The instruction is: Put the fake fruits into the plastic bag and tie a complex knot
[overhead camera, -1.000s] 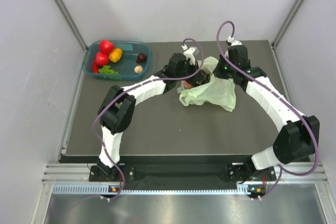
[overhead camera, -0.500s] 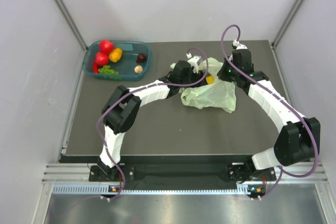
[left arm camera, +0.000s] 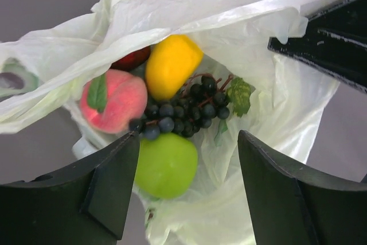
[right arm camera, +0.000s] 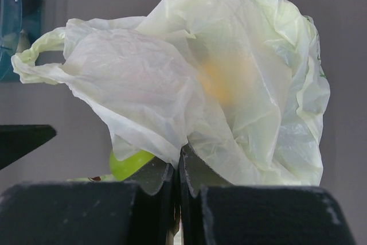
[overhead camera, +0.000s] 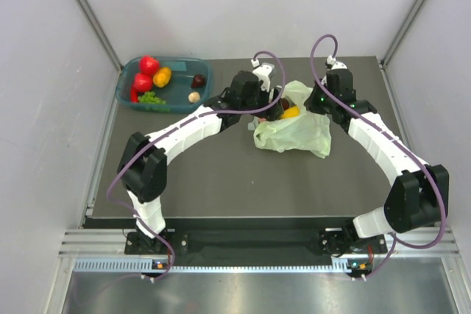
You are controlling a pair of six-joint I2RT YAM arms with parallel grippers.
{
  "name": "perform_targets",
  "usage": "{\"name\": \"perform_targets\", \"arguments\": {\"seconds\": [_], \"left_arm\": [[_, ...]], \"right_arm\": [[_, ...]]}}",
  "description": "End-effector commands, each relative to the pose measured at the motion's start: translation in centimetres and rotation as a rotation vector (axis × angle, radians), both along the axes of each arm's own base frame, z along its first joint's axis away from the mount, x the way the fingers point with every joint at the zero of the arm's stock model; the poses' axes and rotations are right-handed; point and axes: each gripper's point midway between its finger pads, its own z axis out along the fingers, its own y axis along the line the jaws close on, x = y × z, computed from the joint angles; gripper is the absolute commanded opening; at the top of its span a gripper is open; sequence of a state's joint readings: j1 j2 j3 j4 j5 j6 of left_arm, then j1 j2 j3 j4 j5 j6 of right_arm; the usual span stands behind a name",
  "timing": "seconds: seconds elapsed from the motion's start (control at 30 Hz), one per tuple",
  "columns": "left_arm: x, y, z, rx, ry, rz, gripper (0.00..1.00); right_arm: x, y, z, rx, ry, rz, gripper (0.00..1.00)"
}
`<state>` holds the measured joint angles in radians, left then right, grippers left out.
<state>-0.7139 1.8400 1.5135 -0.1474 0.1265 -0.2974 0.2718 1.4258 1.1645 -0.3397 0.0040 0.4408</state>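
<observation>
The pale-green plastic bag point(overhead camera: 296, 131) lies mid-table with its mouth held up. My right gripper point(overhead camera: 314, 101) is shut on the bag's rim point(right arm camera: 172, 142), pinching the film between its fingers. My left gripper point(left arm camera: 188, 142) stands open just above the bag's mouth with nothing between its fingers. Inside the bag point(left arm camera: 275, 101) lie fake fruits: a pink peach point(left arm camera: 114, 101), a yellow lemon point(left arm camera: 171, 64), dark grapes point(left arm camera: 189, 110) and a green apple point(left arm camera: 166, 164). More fake fruits, two red point(overhead camera: 146, 73) and an orange one point(overhead camera: 163, 76) among them, sit in the teal basket point(overhead camera: 207, 82).
The teal basket stands at the table's back left corner, its edge also in the right wrist view point(right arm camera: 11, 15). Grey walls close in the table on the left, back and right. The two grippers sit close together over the bag.
My left gripper has gone from shut to open at the bag's mouth, and a yellow fruit now shows inside. The left arm's elbow has swung left. The right gripper held still.
</observation>
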Motion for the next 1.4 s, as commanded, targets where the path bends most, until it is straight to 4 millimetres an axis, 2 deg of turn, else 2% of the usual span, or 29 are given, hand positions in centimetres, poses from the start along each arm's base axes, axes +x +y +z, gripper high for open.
{"name": "perform_targets", "arguments": {"seconds": [0.0,0.03,0.13,0.2,0.23,0.33,0.4,0.47,0.5,0.57,0.6,0.63,0.7,0.73,0.77,0.83,1.0,1.03,1.1,1.13,1.17,1.2,1.33,1.37], "left_arm": [[-0.7,2.6,3.7,0.054,-0.065,0.029,0.75],[-0.4,3.5,4.7,0.072,-0.103,0.053,0.75],[1.3,6.5,5.6,0.114,-0.158,0.112,0.77],[1.9,7.2,6.3,0.094,-0.178,0.067,0.77],[3.1,8.8,6.5,0.124,-0.213,0.081,0.75],[4.4,10.4,6.8,0.151,-0.270,0.010,0.74],[4.7,10.4,6.6,0.158,-0.286,-0.054,0.73],[4.6,10.1,5.1,0.212,-0.287,-0.140,0.74],[4.8,9.9,5.4,0.222,-0.299,-0.165,0.74],[5.2,9.9,3.9,0.272,-0.289,-0.202,0.75],[5.9,9.9,4.6,0.279,-0.313,-0.210,0.75],[6.0,9.6,3.5,0.278,-0.293,-0.241,0.74],[6.4,9.3,3.4,0.288,-0.300,-0.269,0.74],[6.7,9.1,2.4,0.307,-0.296,-0.292,0.73],[6.9,9.1,2.6,0.316,-0.292,-0.301,0.73],[7.4,9.0,0.9,0.348,-0.257,-0.322,0.73],[8.9,9.3,0.2,0.398,-0.271,-0.296,0.73],[9.2,9.3,-0.6,0.407,-0.262,-0.302,0.72],[9.9,9.3,-0.8,0.421,-0.265,-0.292,0.65],[10.2,9.2,-1.9,0.431,-0.246,-0.298,0.56],[10.6,9.0,-1.6,0.431,-0.254,-0.298,0.52],[10.8,9.0,-3.0,0.446,-0.222,-0.304,0.47],[11.0,8.4,-3.3,0.434,-0.212,-0.315,0.19],[10.9,8.4,-3.4,0.432,-0.206,-0.318,0.04]], "right_arm": [[0.6,-0.3,2.7,0.024,-0.077,-0.013,0.00],[0.6,-0.4,2.7,0.023,-0.076,-0.013,0.00],[0.7,-0.3,2.9,0.023,-0.079,-0.007,0.00],[0.5,0.2,2.9,0.030,-0.074,0.019,0.00],[0.5,0.1,3.0,0.029,-0.076,0.018,0.00],[0.4,0.1,3.2,0.030,-0.079,0.018,0.00],[0.4,0.1,3.2,0.028,-0.078,0.019,0.00],[0.5,0.1,3.4,0.028,-0.080,0.019,0.00],[0.5,0.1,3.5,0.028,-0.080,0.019,0.00],[0.5,0.2,3.6,0.031,-0.080,0.021,0.00],[0.6,0.2,3.7,0.031,-0.082,0.022,0.00],[0.6,0.2,3.7,0.030,-0.081,0.022,0.00],[0.6,0.2,3.8,0.031,-0.084,0.022,0.00],[0.6,0.2,3.8,0.031,-0.084,0.022,0.00],[0.7,0.1,3.9,0.029,-0.086,0.020,0.00],[0.8,0.1,3.9,0.026,-0.087,0.018,0.00],[1.0,0.3,4.1,0.029,-0.086,0.023,0.00],[1.0,0.3,4.0,0.029,-0.086,0.023,0.00],[1.1,0.3,4.0,0.028,-0.083,0.023,0.00],[1.1,0.4,4.0,0.028,-0.083,0.025,0.00],[1.1,0.3,4.0,0.025,-0.084,0.024,0.00],[1.2,0.3,3.9,0.023,-0.081,0.024,0.00],[1.3,0.1,4.0,0.012,-0.081,0.022,0.00],[1.3,0.1,4.0,0.010,-0.081,0.021,0.00]]}}
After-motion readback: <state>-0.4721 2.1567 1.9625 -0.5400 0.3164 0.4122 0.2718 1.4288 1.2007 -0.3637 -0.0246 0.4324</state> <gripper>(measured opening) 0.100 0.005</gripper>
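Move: The left hand hangs open over the bag's mouth. The bag's left handle lies about 10 cm ahead of it, 8 cm to its left and 5 cm lower; in the bag, some 10 cm down, the peach is about 8 cm ahead and 2 cm left, the yellow fruit 9 cm ahead and 5 cm right. From the right hand, shut on the rim, that handle is some 8 cm ahead, 17 cm left and 5 cm lower. Leftward, with some forward and about 4 cm up, the left hand swings off the bag's mouth past its left side, fingers wide open. It then eases back right a little, goes on forward and sinks roughly 8 cm to the handle, rolling left side up and turning clockwise, and nearly shuts its fingers to pinch it. The right hand keeps its grip on the rim, lifting about 1 cm late on. ##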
